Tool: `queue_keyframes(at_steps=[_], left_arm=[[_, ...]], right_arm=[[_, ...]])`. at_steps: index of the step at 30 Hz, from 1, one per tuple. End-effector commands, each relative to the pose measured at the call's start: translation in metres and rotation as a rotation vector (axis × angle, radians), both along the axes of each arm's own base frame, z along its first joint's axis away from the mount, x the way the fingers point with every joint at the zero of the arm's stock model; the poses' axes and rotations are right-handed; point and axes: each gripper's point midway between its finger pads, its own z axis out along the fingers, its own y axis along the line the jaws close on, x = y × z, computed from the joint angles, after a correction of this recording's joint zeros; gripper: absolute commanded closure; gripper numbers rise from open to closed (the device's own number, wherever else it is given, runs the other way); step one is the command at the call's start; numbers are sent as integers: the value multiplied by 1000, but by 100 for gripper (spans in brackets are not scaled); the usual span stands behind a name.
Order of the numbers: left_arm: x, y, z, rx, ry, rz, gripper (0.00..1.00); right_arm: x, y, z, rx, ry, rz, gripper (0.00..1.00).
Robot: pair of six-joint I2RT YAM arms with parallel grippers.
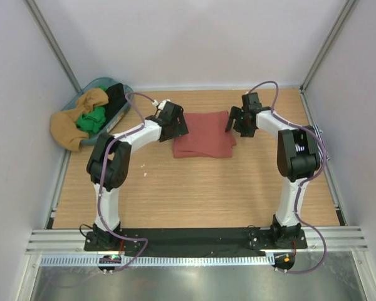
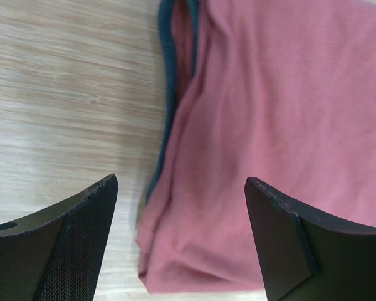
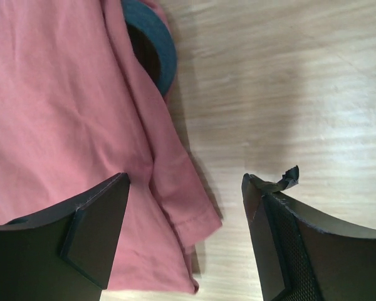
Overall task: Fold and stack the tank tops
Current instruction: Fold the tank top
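A rust-red tank top (image 1: 203,135) lies folded into a rough rectangle at the back middle of the wooden table. My left gripper (image 1: 177,128) hovers at its left edge, open, with nothing between the fingers. In the left wrist view the tank top (image 2: 269,125) and its navy trim (image 2: 168,75) lie flat below the left gripper (image 2: 180,183). My right gripper (image 1: 237,124) hangs open over the cloth's right edge. The right wrist view shows the tank top (image 3: 56,106), a loop of navy trim (image 3: 156,44) and a hemmed corner under the open right gripper (image 3: 185,180).
A blue bin (image 1: 103,83) sits at the back left corner, holding a mustard cloth (image 1: 72,125), a green cloth (image 1: 91,119) and a black item (image 1: 116,100). White walls close the table on three sides. Bare wood (image 1: 194,194) lies between the cloth and the arm bases.
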Motion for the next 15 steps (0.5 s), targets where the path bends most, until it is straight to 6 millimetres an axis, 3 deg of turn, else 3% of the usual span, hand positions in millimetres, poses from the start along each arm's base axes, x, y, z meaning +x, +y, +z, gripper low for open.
queue_keyframes(at_steps=[1,2,6,7,11,15], left_arm=[[8,8,-7,5,35,3,17],[8,9,-15,8,51,6,17],[12,6,-25,-16,76,-4,23],[13,4,-27,-20,78,-7,30],[10,-4,-37,-61,99,-20,52],[3,-9,-43,-94,105,-22,56]], right_arm=[[16,7,12,-81,-31,43,20],[15,10,3,-87,-5,52,20],[18,12,-3,-147,-2,51,30],[17,10,-5,-158,4,45,40],[13,-2,-7,-192,9,6,62],[8,-16,0,-176,4,-28,66]])
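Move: The red tank top lies folded between the hands. Its left edge is about 4 cm below the left fingers and 1 cm ahead; its right edge is roughly 2 cm below the right hand, 1 cm ahead and 1 cm to its left. The laundry basket stands some 29 cm left of the left hand and 9 cm farther out. The folded striped tank top lies some 27 cm right of the right hand and 8 cm nearer the base. Both grippers come down astride the red tank top's side edges and close on them: the right begins to pinch and bunch its edge, while the left narrows to about half open, its right finger touching the cloth. The left sinks about 3.5 cm, easing 1 cm forward, first left, then back right. The right sinks about 2 cm, easing 1 cm forward and leftward. ##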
